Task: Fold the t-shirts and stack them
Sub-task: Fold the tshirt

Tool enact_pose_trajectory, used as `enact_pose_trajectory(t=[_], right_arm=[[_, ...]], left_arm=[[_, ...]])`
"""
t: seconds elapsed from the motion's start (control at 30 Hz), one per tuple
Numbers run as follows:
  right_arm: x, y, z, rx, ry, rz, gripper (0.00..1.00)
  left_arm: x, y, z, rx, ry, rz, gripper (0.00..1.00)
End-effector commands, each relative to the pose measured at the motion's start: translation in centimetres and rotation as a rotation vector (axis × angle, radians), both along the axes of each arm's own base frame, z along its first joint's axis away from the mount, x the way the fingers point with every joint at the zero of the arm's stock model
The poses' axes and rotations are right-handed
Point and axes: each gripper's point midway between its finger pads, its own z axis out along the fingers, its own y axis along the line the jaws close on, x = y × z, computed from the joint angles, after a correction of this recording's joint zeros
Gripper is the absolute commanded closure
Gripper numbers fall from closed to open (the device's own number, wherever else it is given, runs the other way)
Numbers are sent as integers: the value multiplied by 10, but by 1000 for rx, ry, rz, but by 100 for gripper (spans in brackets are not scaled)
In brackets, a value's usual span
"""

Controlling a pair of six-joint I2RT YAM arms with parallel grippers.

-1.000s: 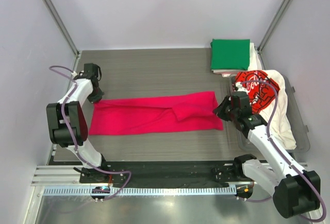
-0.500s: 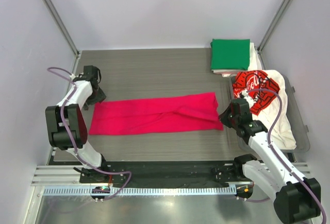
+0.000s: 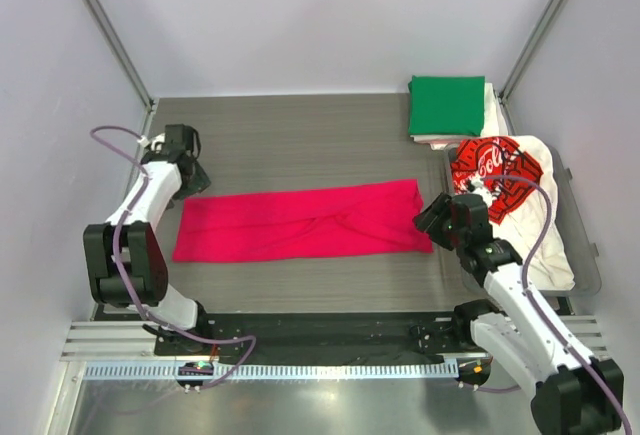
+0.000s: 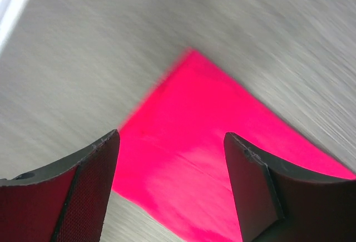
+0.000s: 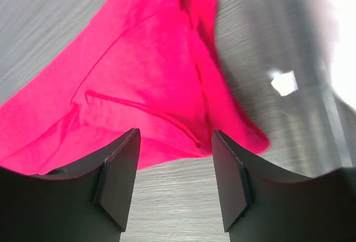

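Note:
A magenta-red t-shirt [image 3: 305,221] lies flat as a long folded strip across the middle of the table. My left gripper [image 3: 192,177] hovers open just off the strip's far left corner [image 4: 189,114], its fingers [image 4: 89,192] apart with nothing between them. At the strip's right end [image 5: 167,69] my right gripper [image 3: 432,219] is open too, holding nothing. A folded green t-shirt [image 3: 446,105] rests on pale ones at the back right. The white t-shirt with red-black print [image 3: 500,175] lies crumpled at the right.
A clear plastic bin [image 3: 583,230] at the right edge holds the crumpled white shirt. Metal frame posts [image 3: 110,30] rise at the back corners. A rail with cables [image 3: 300,345] runs along the near edge.
Both grippers have opened and let go of the magenta-red shirt's ends. Its raised right fold has settled flat. The left gripper has drawn back slightly from the corner.

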Motion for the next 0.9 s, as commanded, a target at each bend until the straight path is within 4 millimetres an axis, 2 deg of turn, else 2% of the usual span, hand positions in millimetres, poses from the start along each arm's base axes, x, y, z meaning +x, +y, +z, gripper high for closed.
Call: enact_pose_trajectory(t=[0.0, 0.03, 0.07, 0.1, 0.13, 0.17, 0.2, 0.27, 0.3, 0.37, 0.4, 0.5, 0.7, 0.73, 0.77, 0.8, 0.83, 0.87], right_arm=[[22, 28, 11, 92, -32, 95, 41], [28, 33, 13, 102, -26, 107, 41], [31, 41, 1, 107, 26, 128, 42], [33, 44, -4, 108, 50, 130, 42], [41, 52, 3, 118, 49, 141, 42], [42, 59, -14, 97, 113, 155, 42], [44, 65, -18, 85, 133, 164, 42], [52, 73, -22, 66, 179, 160, 41], [51, 75, -42, 40, 246, 150, 41], [57, 77, -49, 45, 283, 128, 41], [56, 78, -64, 35, 330, 122, 41], [69, 81, -74, 23, 362, 119, 41], [122, 94, -111, -4, 442, 171, 41], [147, 103, -99, 6, 401, 186, 41], [150, 106, -120, 10, 456, 202, 42], [162, 110, -122, 13, 449, 214, 42], [191, 120, -105, 18, 397, 239, 42], [198, 125, -128, 16, 440, 255, 42]], left_arm=[[21, -48, 15, -49, -82, -159, 24], [23, -66, 12, -58, -74, -208, 25], [23, -77, 5, -75, -42, -239, 25], [22, -84, 1, -79, -23, -259, 25], [21, -91, -5, -85, 3, -275, 25], [19, -100, -8, -84, 29, -298, 25], [15, -102, -23, -78, 80, -286, 25], [7, -103, -38, -69, 158, -270, 24], [1, -99, -56, -53, 224, -245, 24], [-7, -96, -66, -40, 293, -224, 24], [-10, -95, -69, -38, 310, -217, 24], [-22, -94, -76, -46, 339, -201, 25], [-53, -106, -86, -145, 332, -189, 25], [-56, -110, -88, -174, 339, -193, 26], [-65, -119, -89, -232, 346, -192, 26], [-70, -125, -90, -269, 346, -192, 27], [-83, -130, -98, -299, 355, -190, 28], [-88, -141, -95, -363, 330, -179, 28]])
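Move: The left hand hovers almost over the t-shirt's far-left corner, which lies about 2 cm to its left and 1 cm ahead; its spot on the cloth is some 10 cm to the right, level, 8 cm below. For the right hand, the spot on the t-shirt's right part is about 5 cm ahead, 8 cm left and 7 cm down. The green stack stands roughly 35 cm ahead and 8 cm right of that hand, the bin some 28 cm right and 3 cm ahead. Both hands come down open onto the folded t-shirt, the left first sweeping about 10 cm right before sinking some 8 cm, the right going down, left and a little forward as its fingers tip about 20 degrees farther down. With the fingertips on the cloth and the fingers still open, they then drag it opposite ways: the left about 5 cm back towards the base, the right some 12 cm forward and a little left, speeding up to the end. ##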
